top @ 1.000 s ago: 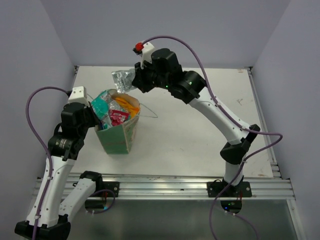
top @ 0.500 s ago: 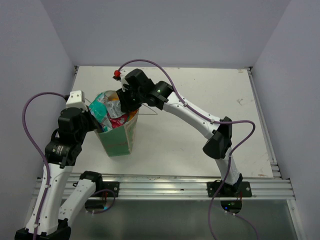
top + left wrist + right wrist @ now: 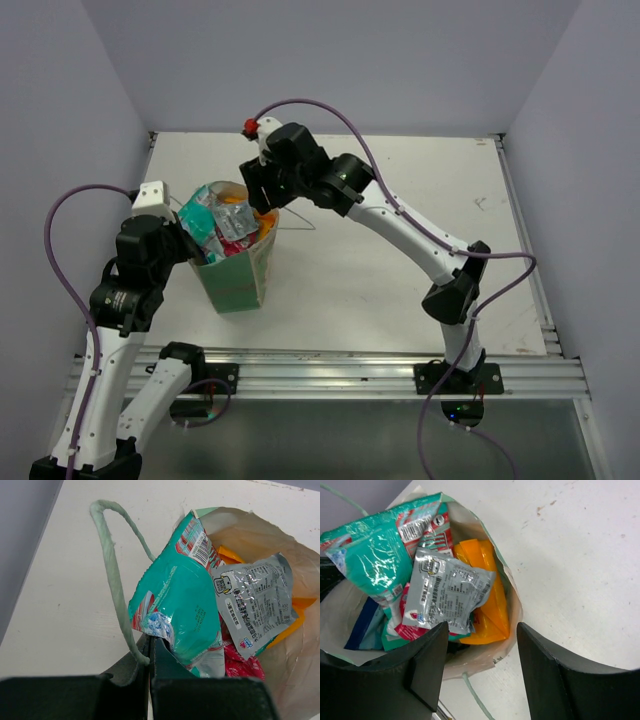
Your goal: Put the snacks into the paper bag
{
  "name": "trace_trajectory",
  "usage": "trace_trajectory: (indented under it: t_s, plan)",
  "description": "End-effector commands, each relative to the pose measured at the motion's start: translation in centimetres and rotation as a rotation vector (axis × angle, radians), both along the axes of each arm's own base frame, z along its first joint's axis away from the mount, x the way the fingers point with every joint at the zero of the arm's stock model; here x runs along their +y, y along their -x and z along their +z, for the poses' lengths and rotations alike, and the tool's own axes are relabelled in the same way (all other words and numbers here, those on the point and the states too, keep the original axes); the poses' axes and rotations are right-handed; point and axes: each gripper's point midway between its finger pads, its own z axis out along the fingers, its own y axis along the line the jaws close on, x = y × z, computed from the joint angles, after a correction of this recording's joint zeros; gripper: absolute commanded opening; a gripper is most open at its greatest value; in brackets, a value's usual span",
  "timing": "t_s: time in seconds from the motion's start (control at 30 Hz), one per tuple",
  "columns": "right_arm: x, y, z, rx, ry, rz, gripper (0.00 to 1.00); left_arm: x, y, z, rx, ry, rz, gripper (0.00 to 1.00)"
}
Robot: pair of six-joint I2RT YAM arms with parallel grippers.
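Observation:
The paper bag (image 3: 240,275) stands upright left of the table's middle, with several snacks (image 3: 220,222) sticking out of its mouth. A silver-grey packet (image 3: 447,592) lies on top, loose, with a teal packet (image 3: 180,605), an orange one (image 3: 487,597) and a red one (image 3: 242,665) around it. My right gripper (image 3: 480,635) hangs open just above the bag's right rim (image 3: 512,610), holding nothing. My left gripper (image 3: 150,650) is shut on the bag's left rim, beside the string handle (image 3: 112,570).
The white table (image 3: 400,240) has grey walls at its back and sides. A metal rail (image 3: 330,365) runs along the near edge by the arm bases. The bag's other string handle (image 3: 297,222) sticks out in the air to the bag's right.
My right gripper brought the silver-grey packet down over the bag, opened and let it go; the packet now lies in the bag's mouth. The left gripper kept its hold on the rim.

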Motion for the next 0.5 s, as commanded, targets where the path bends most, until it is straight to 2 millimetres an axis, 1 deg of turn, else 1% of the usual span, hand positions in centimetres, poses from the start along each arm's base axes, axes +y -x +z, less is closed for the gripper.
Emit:
trace_trajectory:
  t_s: [0.0,0.03,0.07,0.17,0.27,0.33,0.37,0.4,0.43,0.47]
  plan:
    - [-2.6,-0.1,0.6,-0.023,0.034,-0.067,0.6,-0.3,-0.1,0.7,-0.034,0.011,-0.017,0.0]
    - [-2.8,-0.1,0.4,-0.024,0.042,-0.071,0.6,-0.3,-0.1,0.7,-0.034,0.011,-0.017,0.0]
    - [-3.3,-0.2,-0.3,-0.018,0.062,-0.086,0.6,-0.3,-0.1,0.7,-0.034,0.011,-0.017,0.0]
    - [-4.0,0.0,-0.9,-0.006,0.079,-0.098,0.6,-0.3,-0.1,0.7,-0.034,0.011,-0.018,0.0]
    - [-4.5,0.5,-3.2,0.033,0.115,-0.1,0.59,-0.3,-0.1,0.7,-0.037,0.012,-0.018,0.0]
    - [-4.4,0.6,-3.8,0.048,0.11,-0.093,0.58,-0.3,-0.2,0.6,-0.034,0.011,-0.017,0.0]
    - [-4.3,0.6,-4.7,0.06,0.122,-0.09,0.57,-0.4,-0.2,0.6,-0.034,0.013,-0.018,0.0]
    - [-4.1,0.6,-5.0,0.068,0.116,-0.083,0.54,-0.4,-0.2,0.6,-0.034,0.015,-0.019,0.0]
    - [-3.9,0.7,-5.3,0.078,0.119,-0.074,0.37,-0.4,-0.2,0.5,-0.032,0.016,-0.021,0.0]
    - [-3.8,0.7,-5.6,0.085,0.119,-0.071,0.24,-0.6,-0.3,0.6,-0.038,0.02,-0.026,0.0]
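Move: The paper bag's right rim lies about 4 cm to the right hand's right, 1 cm back and 9 cm below. The silver packet inside is some 5 cm left of the hand, 1 cm ahead and 9 cm down; the orange packet is about 1 cm to its right, 1 cm ahead and 10 cm down. From the left hand, shut at the left rim, the right rim is roughly 18 cm right and 5 cm ahead, about level. The right hand sinks about 8 cm and slips 4 cm right, fingers closing partway around the bag's right rim. ##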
